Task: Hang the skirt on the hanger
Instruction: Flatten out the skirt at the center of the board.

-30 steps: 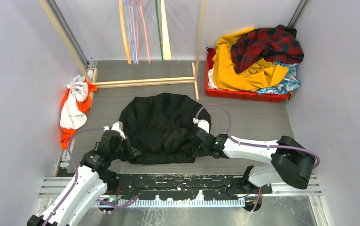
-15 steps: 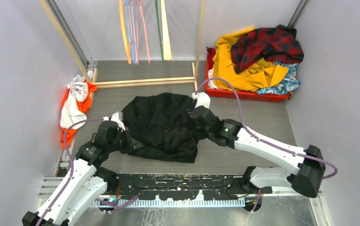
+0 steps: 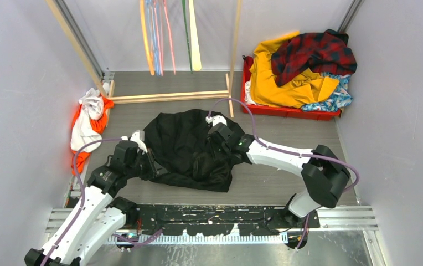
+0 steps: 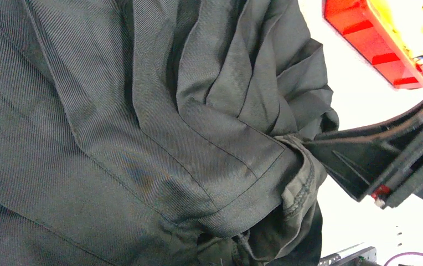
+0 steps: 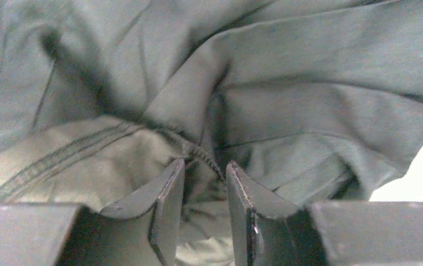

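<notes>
A cloth, blue with a flower print, lies mostly buried in the red bin at the back right, far from both grippers. Coloured hangers hang at the back. A big black skirt lies crumpled mid-table. My left gripper is at the skirt's left edge. Its fingers are hidden in the left wrist view under bunched skirt cloth, which it appears to pinch. My right gripper is at the skirt's right middle, fingers a little apart around a seam fold.
A wooden rack frame stands at the back under the hangers. White and orange garments are heaped against the left wall. Yellow and red plaid clothes fill the bin. Grey walls close in both sides.
The right arm swung from the skirt's near right corner to its right edge, then left onto its right middle; the skirt's right side drew in. The left arm rose.
</notes>
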You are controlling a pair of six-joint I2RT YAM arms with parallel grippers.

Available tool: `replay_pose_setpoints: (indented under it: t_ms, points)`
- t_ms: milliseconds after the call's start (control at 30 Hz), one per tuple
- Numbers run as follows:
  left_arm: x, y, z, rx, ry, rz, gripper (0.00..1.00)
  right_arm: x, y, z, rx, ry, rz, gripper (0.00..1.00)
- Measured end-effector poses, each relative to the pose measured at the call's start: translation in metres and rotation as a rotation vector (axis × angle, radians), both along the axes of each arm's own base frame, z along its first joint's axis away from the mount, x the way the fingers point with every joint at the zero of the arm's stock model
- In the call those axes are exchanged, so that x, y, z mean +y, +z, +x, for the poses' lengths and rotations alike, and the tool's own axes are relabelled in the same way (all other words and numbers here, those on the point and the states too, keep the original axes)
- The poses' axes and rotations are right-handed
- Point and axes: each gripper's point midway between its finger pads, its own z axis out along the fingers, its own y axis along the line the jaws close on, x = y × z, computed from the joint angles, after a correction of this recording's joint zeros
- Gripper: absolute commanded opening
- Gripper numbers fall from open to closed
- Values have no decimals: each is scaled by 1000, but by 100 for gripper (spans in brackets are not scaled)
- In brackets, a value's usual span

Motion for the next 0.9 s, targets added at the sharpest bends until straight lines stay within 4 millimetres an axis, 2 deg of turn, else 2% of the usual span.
replay_pose_setpoints:
  t_ms: [333,467,567,733,800,900]
  points:
    - [-1,-7,-1,29,-8,12,9,26,-3,-63,40,179,66,37]
    - [-2,-8,-2,31,-11,13,8,31,-3,-86,38,219,70,40]
    - [-2,-8,-2,31,-15,16,8,28,5,-97,18,226,89,42]
    - [-2,-9,-3,31,-15,16,8,23,27,-102,-15,220,157,43]
    - [-1,-10,-4,32,-15,16,9,24,26,-104,-12,220,160,44]
    - [0,-11,-6,33,-14,14,9,29,12,-113,9,247,129,47]
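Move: My right hand is just over the skirt's waist end. The turned-up waistband lining lies roughly 4 cm back, 3 cm to the left and 2 cm below it. The skirt's near edge is about 13 cm back and 2 cm to the right, some 4 cm lower. The skirt's middle is about 10 cm left and 2 cm ahead, 4 cm down. From my left hand the lining is about 17 cm right, 4 cm ahead and 6 cm below. With my right fingers kept partly open, I drag the turned-up lining back towards my base and the skirt's near edge, about 10 cm and nearly level, drifting some 3 cm left and turning about 15 degrees counter-clockwise. Near the edge I lift a good 2 cm, then start to dip again while still easing back. ##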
